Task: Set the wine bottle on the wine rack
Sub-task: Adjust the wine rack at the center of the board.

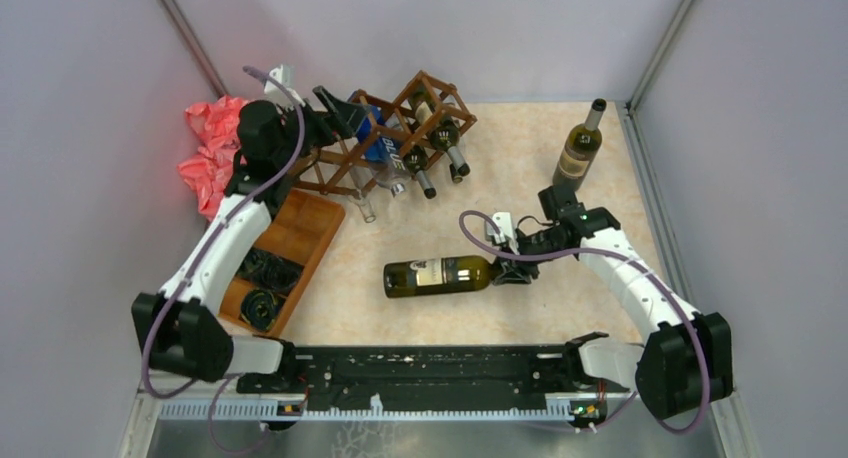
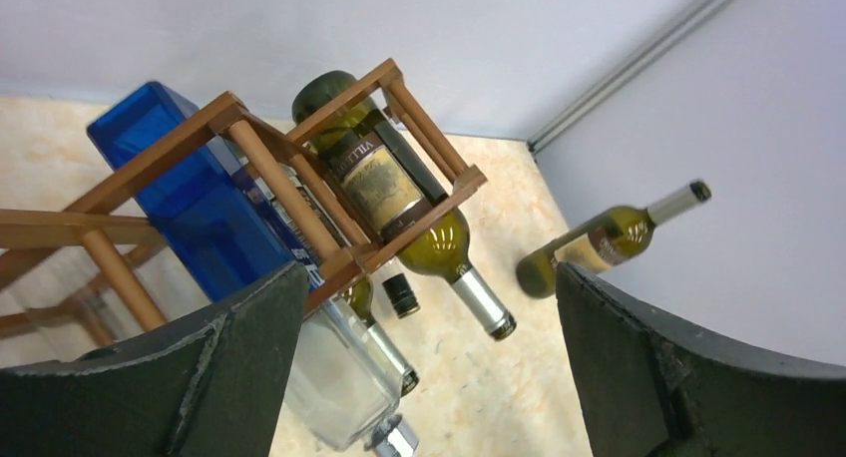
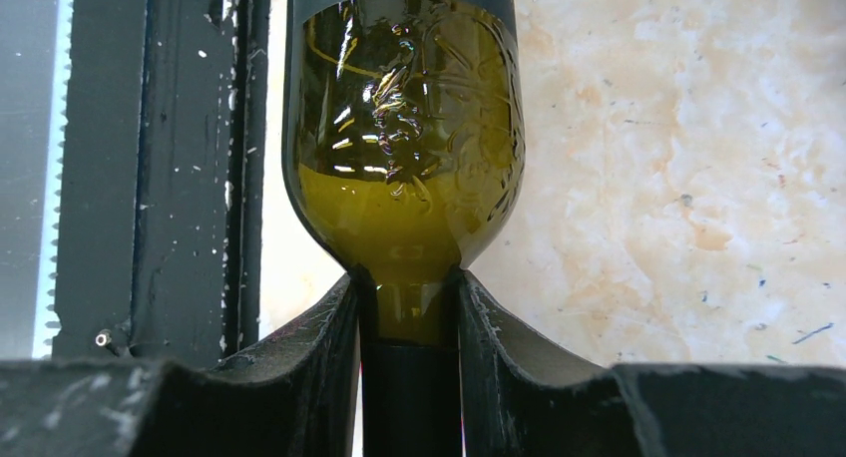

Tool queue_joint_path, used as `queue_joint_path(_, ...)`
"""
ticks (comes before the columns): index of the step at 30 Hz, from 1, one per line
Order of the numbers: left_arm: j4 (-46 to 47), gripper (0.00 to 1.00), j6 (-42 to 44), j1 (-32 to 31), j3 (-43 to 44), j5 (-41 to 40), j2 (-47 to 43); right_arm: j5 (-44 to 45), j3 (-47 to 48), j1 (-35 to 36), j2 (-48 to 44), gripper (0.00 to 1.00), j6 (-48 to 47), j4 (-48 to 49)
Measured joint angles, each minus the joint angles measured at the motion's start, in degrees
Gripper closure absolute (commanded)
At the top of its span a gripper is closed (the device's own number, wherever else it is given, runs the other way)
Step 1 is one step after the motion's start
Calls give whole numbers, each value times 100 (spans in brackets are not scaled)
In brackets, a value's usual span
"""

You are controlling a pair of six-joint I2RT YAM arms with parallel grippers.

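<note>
A green wine bottle (image 1: 440, 275) is held on its side above the middle of the table, neck pointing right. My right gripper (image 1: 510, 268) is shut on that neck; the right wrist view has the bottle (image 3: 404, 138) shoulder just ahead of the gripper (image 3: 409, 327). The dark brown wine rack (image 1: 397, 104) stands at the back left and holds a blue bottle (image 1: 378, 143) and several wine bottles. My left gripper (image 1: 340, 113) hovers open above the rack's left part with nothing between its fingers (image 2: 249, 357). In its view the rack (image 2: 170, 153) is close ahead.
Another wine bottle (image 1: 580, 148) stands upright at the back right, also visible as the bottle (image 2: 609, 239) in the left wrist view. A flat brown tray (image 1: 305, 223) with dark items lies at the left. A pink bag (image 1: 210, 153) sits against the left wall.
</note>
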Motion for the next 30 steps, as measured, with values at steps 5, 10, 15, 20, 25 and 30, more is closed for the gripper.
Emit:
queue_joint_path(5,-63,1,837,4,-616,345,-1027,7,496,11,0,100,-125,-546)
queue_joint_path(10,-52,1,1362,2,-1311,592,-1991,162,772,11,0,100,-629,-1263)
queue_joint_path(15,-50,1,1690,2,-1965,691,-2726,409,933,44,0,100,-1040,-1836)
queue_joint_path(20,-59,1,1766,4,-2229,695,-3014,531,1123,376,-4,100,-588,-1650)
queue_joint_path(25,-79,1,1899,4,-2363,684,-3180,850,988,1290,-345,100,798,-614)
queue_joint_path(30,-122,1,2100,2,-2507,450,-3604,1307,304,2186,-1010,100,2599,927)
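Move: Below the empty left hand, the wine rack's middle is about 7 cm right, 2 cm ahead and 19 cm down. A small clear bottle lies 12 cm back, 2 cm right and 33 cm below; the held wine bottle's middle is 25 cm back, 16 cm right and 28 cm down. For the right hand, gripping that bottle's neck, the rack is some 25 cm ahead and 22 cm left, about level; a standing bottle is 17 cm ahead, 13 cm right. Backing away from the wine rack with fingers wide open, the left hand retreats about 14 cm, drifting slightly left, its fingers tipping up a little as the wrist rolls its left side up by roughly 25 degrees. The right hand keeps hold of the neck and lifts the bottle about 5 cm, easing back and briefly right before swinging left, ending 5 cm left and 3.5 cm back. ##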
